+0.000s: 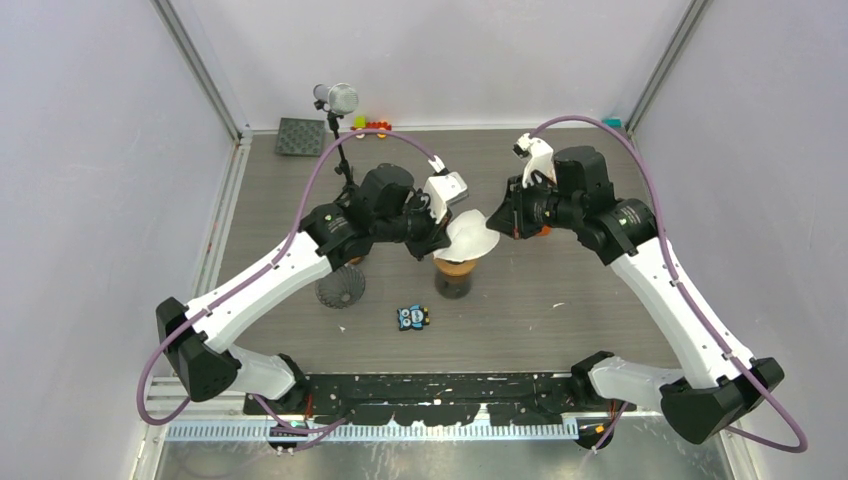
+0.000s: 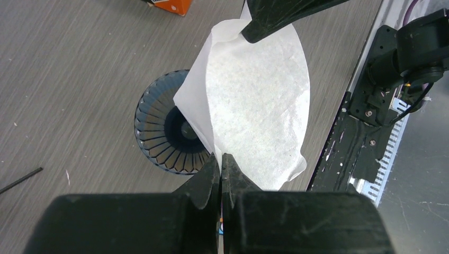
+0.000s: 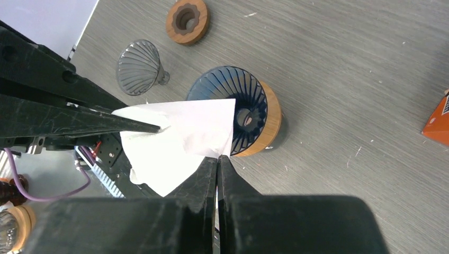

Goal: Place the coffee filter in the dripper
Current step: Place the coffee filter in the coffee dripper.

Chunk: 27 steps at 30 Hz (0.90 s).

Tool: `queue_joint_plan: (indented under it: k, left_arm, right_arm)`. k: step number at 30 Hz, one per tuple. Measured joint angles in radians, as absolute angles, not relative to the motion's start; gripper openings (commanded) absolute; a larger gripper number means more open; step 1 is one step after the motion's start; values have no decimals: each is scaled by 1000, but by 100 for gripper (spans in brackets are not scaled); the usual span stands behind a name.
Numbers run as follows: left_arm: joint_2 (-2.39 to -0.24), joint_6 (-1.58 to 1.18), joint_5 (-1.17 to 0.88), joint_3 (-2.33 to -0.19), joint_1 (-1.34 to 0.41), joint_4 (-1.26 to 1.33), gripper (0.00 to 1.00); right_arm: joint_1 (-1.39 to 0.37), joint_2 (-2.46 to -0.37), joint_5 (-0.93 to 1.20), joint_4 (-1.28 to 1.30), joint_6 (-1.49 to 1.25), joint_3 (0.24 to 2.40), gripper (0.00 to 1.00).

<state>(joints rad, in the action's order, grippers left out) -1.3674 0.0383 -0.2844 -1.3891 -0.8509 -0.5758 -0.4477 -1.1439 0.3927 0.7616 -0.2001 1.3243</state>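
Observation:
A white paper coffee filter (image 1: 470, 238) hangs opened between both grippers, just above the dripper (image 1: 455, 275), a dark ribbed glass cone in a wooden collar. My left gripper (image 2: 221, 156) is shut on the filter's (image 2: 259, 100) near edge, with the dripper (image 2: 159, 132) below and to the left. My right gripper (image 3: 217, 157) is shut on the opposite corner of the filter (image 3: 180, 132), and the dripper (image 3: 254, 114) lies right behind it. In the top view the left gripper (image 1: 440, 240) and right gripper (image 1: 500, 225) face each other across the filter.
A spare ribbed glass cone (image 1: 340, 290) stands upright left of the dripper, with a wooden ring (image 3: 187, 20) beyond it. An owl figure (image 1: 412, 318) sits near the front. An orange box (image 3: 437, 119) lies under the right arm. A microphone stand (image 1: 338, 98) rises at the back.

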Motion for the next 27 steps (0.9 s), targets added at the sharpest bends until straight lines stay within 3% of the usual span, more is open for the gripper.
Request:
queue_joint_plan:
  k: [15,27]
  left_arm:
    - [-1390,8,-280,-1383,-837,-644,0]
    - [-1515,0,-297,-1495,-802,-717,0]
  right_arm:
    - [-448,-1237,381,799,-192,1326,10]
    - [-448,-1271,334,810,-185,1359,36]
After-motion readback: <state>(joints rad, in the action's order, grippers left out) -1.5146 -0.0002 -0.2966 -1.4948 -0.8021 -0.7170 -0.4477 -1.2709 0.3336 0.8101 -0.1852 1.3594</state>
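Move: The dripper, standing on the glass server, is about 6 cm ahead and 5 cm to the right of the left hand, its middle some 12 cm below. From the right hand it is roughly 4 cm ahead, 7 cm left and 13 cm down. The blue toy lies on the table 2 cm back and 4 cm left of the left hand, about 26 cm below; the orange filter pack is some 15 cm ahead, 13 cm right and 25 cm below the right hand. Downward together over the dripper, both hands sink about 4 cm with the coffee filter between them, fingertips dipping some 10 degrees, and gain about 2 cm forward, the left only after easing slightly back and left. The left keeps its pinch on the filter; the right, having halted and risen slightly at the end, spreads its barely parted fingers to about a third open, loosening from the filter's edge. ##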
